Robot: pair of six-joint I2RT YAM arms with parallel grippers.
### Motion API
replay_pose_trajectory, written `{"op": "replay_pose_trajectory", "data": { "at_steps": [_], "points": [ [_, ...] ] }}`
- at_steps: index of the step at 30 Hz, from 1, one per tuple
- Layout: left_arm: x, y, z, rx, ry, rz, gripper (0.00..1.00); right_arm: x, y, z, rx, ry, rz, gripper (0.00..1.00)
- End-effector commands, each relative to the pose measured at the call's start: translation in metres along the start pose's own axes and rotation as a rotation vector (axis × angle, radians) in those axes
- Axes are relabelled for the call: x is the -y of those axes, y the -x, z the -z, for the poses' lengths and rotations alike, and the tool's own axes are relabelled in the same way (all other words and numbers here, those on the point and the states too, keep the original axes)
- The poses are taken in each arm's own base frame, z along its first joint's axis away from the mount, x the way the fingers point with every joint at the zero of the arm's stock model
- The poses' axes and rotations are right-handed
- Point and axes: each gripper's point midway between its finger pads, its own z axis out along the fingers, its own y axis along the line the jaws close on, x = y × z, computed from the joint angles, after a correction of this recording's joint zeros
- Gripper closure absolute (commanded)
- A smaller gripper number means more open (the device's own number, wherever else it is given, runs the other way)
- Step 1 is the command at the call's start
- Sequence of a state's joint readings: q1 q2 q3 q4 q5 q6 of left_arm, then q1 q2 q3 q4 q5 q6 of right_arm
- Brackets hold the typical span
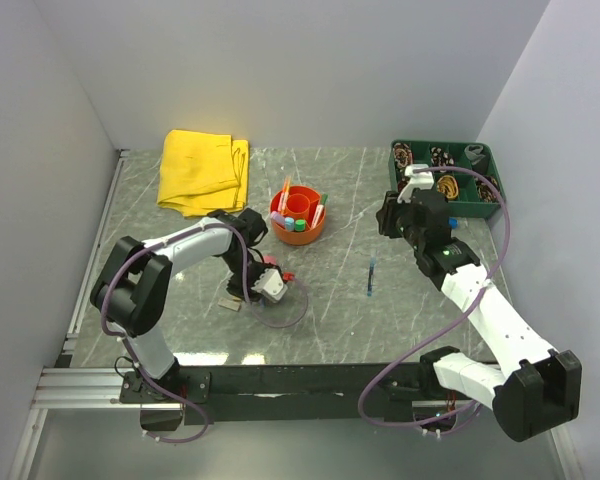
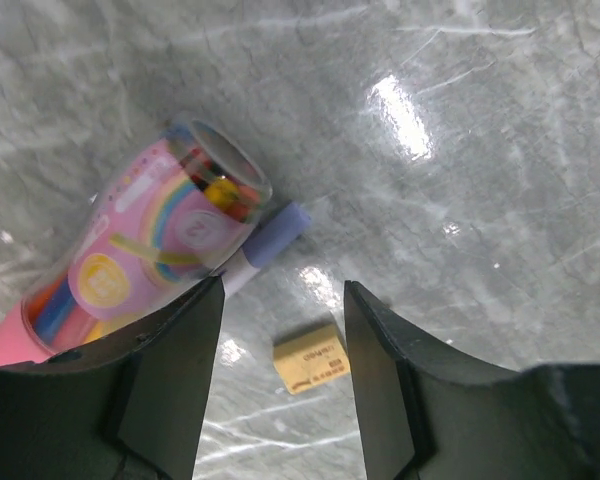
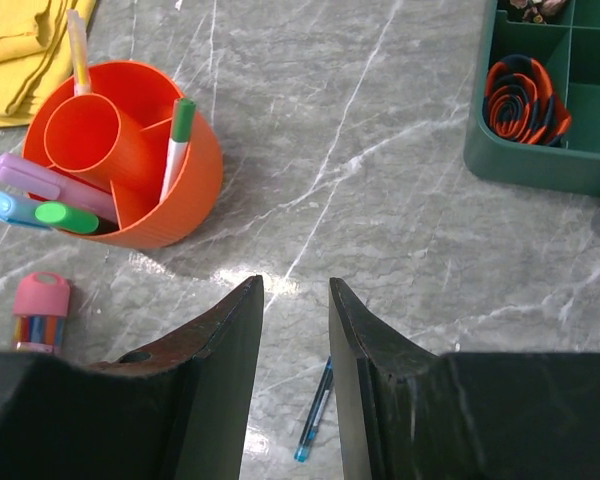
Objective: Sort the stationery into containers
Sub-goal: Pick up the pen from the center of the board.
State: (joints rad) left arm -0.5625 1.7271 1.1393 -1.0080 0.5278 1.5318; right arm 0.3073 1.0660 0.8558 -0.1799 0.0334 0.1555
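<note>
A tan eraser (image 2: 312,358) lies flat on the marble, straddled from above by my left gripper (image 2: 283,290), which is open and holds nothing. Just beyond its left finger lie a pink-capped clear tube (image 2: 130,260) of coloured sticks and a lilac-capped marker (image 2: 276,234). The orange organiser (image 3: 170,190) holds a green-capped pen (image 3: 178,140), a lilac stick (image 3: 40,180) and other markers. A blue pen (image 3: 315,410) lies on the table under my right gripper (image 3: 296,285), open and empty. From above, the left gripper (image 1: 250,290) is near the organiser (image 1: 298,215), the right gripper (image 1: 388,215) to its right.
A folded yellow cloth (image 1: 203,170) lies at the back left. A green divided tray (image 1: 447,178) with coiled items stands at the back right, close behind my right arm. The blue pen (image 1: 371,276) lies between the two arms. White walls enclose the table.
</note>
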Motion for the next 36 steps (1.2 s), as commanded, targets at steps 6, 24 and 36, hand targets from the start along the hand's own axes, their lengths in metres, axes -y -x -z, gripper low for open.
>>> {"op": "replay_pose_trajectory", "data": {
  "at_steps": [6, 24, 36],
  "points": [
    [-0.007, 0.01, -0.001, 0.033, 0.01, -0.183, 0.46, 0.007, 0.012, 0.001, 0.049, -0.017, -0.022, 0.6],
    [-0.012, -0.011, -0.025, -0.016, -0.037, -0.291, 0.61, 0.019, 0.012, -0.003, 0.037, -0.056, -0.048, 0.6],
    [-0.013, -0.021, -0.038, -0.053, -0.059, -0.335, 0.88, 0.026, 0.003, 0.0, 0.024, -0.075, -0.062, 0.6]
  ]
}}
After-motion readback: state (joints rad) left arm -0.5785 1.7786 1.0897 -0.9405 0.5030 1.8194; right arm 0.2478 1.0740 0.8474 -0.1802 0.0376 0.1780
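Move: The pen lies nearly under the left hand, its middle about 3 cm below and 2 cm farther out. The pink jar is right beside the pen, about 3 cm to this hand's right and 3 cm ahead. On the other side, the orange eraser sits some 4 cm to the left, level with the hand, and the white eraser about 6 cm left and 2 cm back. From the right hand the pen is roughly 27 cm left, 9 cm back and 20 cm below. Turning some 15 degrees clockwise to line its fingers up with the pen, the left hand sinks about 2.5 cm into the narrow space beside the pink jar, one finger going down between jar and pen, and closes from a bit over half open until both fingers pinch the pen near its violet cap. The empty right hand eases about 2 cm to its right, away from the pen, its opening unchanged. ##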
